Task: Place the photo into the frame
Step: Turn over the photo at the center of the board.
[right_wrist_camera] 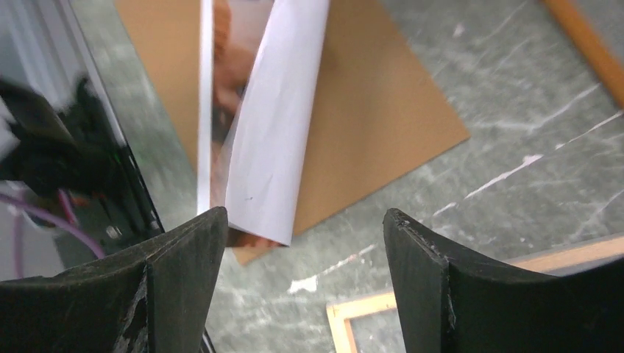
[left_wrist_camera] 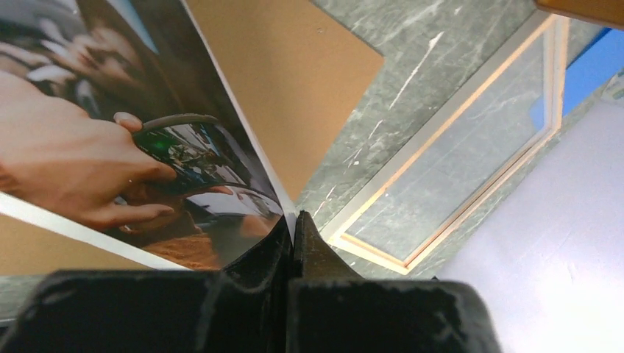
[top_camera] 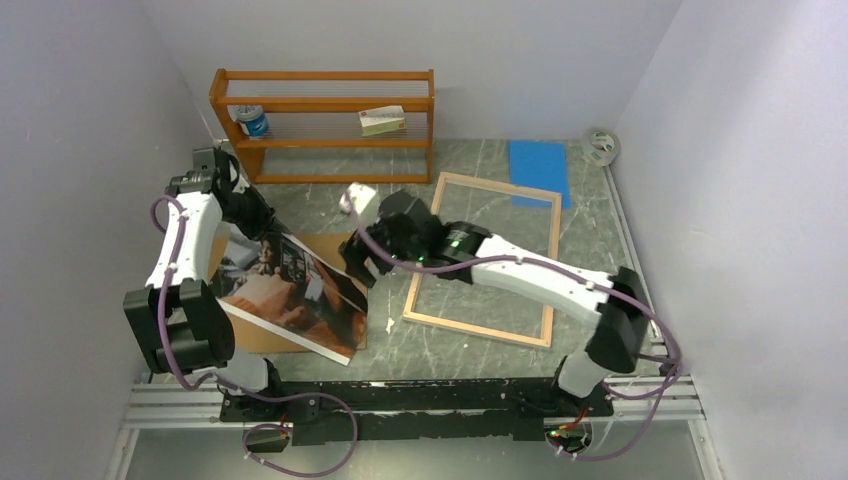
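Observation:
The photo [top_camera: 290,295] hangs tilted over the brown backing board [top_camera: 335,245] on the left of the table, picture side up. My left gripper [top_camera: 264,225] is shut on its far corner; the left wrist view shows the print's edge [left_wrist_camera: 288,213] pinched between the closed jaws [left_wrist_camera: 293,226]. My right gripper [top_camera: 360,265] stands open just off the photo's right edge. The right wrist view shows the curled white reverse [right_wrist_camera: 276,125] just ahead of the open gripper [right_wrist_camera: 305,217], near its left finger; nothing lies between the fingers. The frame [top_camera: 552,240] lies flat to the right, wood side up.
An orange shelf rack [top_camera: 325,120] at the back holds a can [top_camera: 252,122] and a small box [top_camera: 382,120]. A blue pad [top_camera: 538,170] and a tape roll [top_camera: 600,147] lie at the back right. A small white part of the arm sits behind the right gripper.

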You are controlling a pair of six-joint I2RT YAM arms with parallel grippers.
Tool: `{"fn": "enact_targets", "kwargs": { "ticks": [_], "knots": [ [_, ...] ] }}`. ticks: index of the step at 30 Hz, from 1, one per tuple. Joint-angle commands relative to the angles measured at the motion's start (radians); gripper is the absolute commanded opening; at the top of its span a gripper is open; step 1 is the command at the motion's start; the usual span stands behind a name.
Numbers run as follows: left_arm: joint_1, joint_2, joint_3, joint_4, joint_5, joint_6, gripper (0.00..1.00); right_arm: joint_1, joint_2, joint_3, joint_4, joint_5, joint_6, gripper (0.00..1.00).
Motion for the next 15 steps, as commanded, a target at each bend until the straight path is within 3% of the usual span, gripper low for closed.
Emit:
{"fn": "enact_targets", "kwargs": {
  "ticks": [1, 4, 6, 9, 15],
  "knots": [
    [0.003, -0.081, 0.085, -0.05, -0.005, 0.074, 0.03, -0.103, -0.167, -0.035, 0.221, -0.048, 0.16, 0.81],
    [0.0, -0.117, 0.107, -0.05, 0.072, 0.104, 0.03, -0.191, -0.245, -0.109, 0.324, -0.062, 0.282, 0.81],
    [-0.007, -0.143, 0.124, -0.056, 0.117, 0.113, 0.03, -0.248, -0.289, -0.153, 0.329, 0.018, 0.359, 0.81],
    [-0.013, -0.182, 0.149, -0.072, 0.153, 0.103, 0.03, -0.34, -0.316, -0.175, 0.218, 0.226, 0.47, 0.82],
    [-0.03, -0.226, 0.217, -0.12, 0.22, 0.108, 0.02, -0.548, -0.392, -0.27, 0.08, 0.302, 0.611, 0.82]
  ]
}}
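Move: I already pinch the photo by its far edge in my left hand. The bare centre of the board is about 6 cm back, 1 cm to the left and 15 cm below that hand. The rack stands some 23 cm ahead of it and 6 cm right, the empty frame level with it and about 42 cm right. From my open right hand, the board's centre is 15 cm left, 3 cm ahead; the frame 27 cm right, 10 cm ahead. My left hand keeps its shut grip on the photo and hoists it about 10 cm straight up off the board, the fingers tipping up some 15 degrees as they go. My right hand, empty and open, swings clear to the right and forward, some 20 cm, rising first, then levelling off and dipping slightly towards the frame's left side, turning clockwise about 45 degrees. ##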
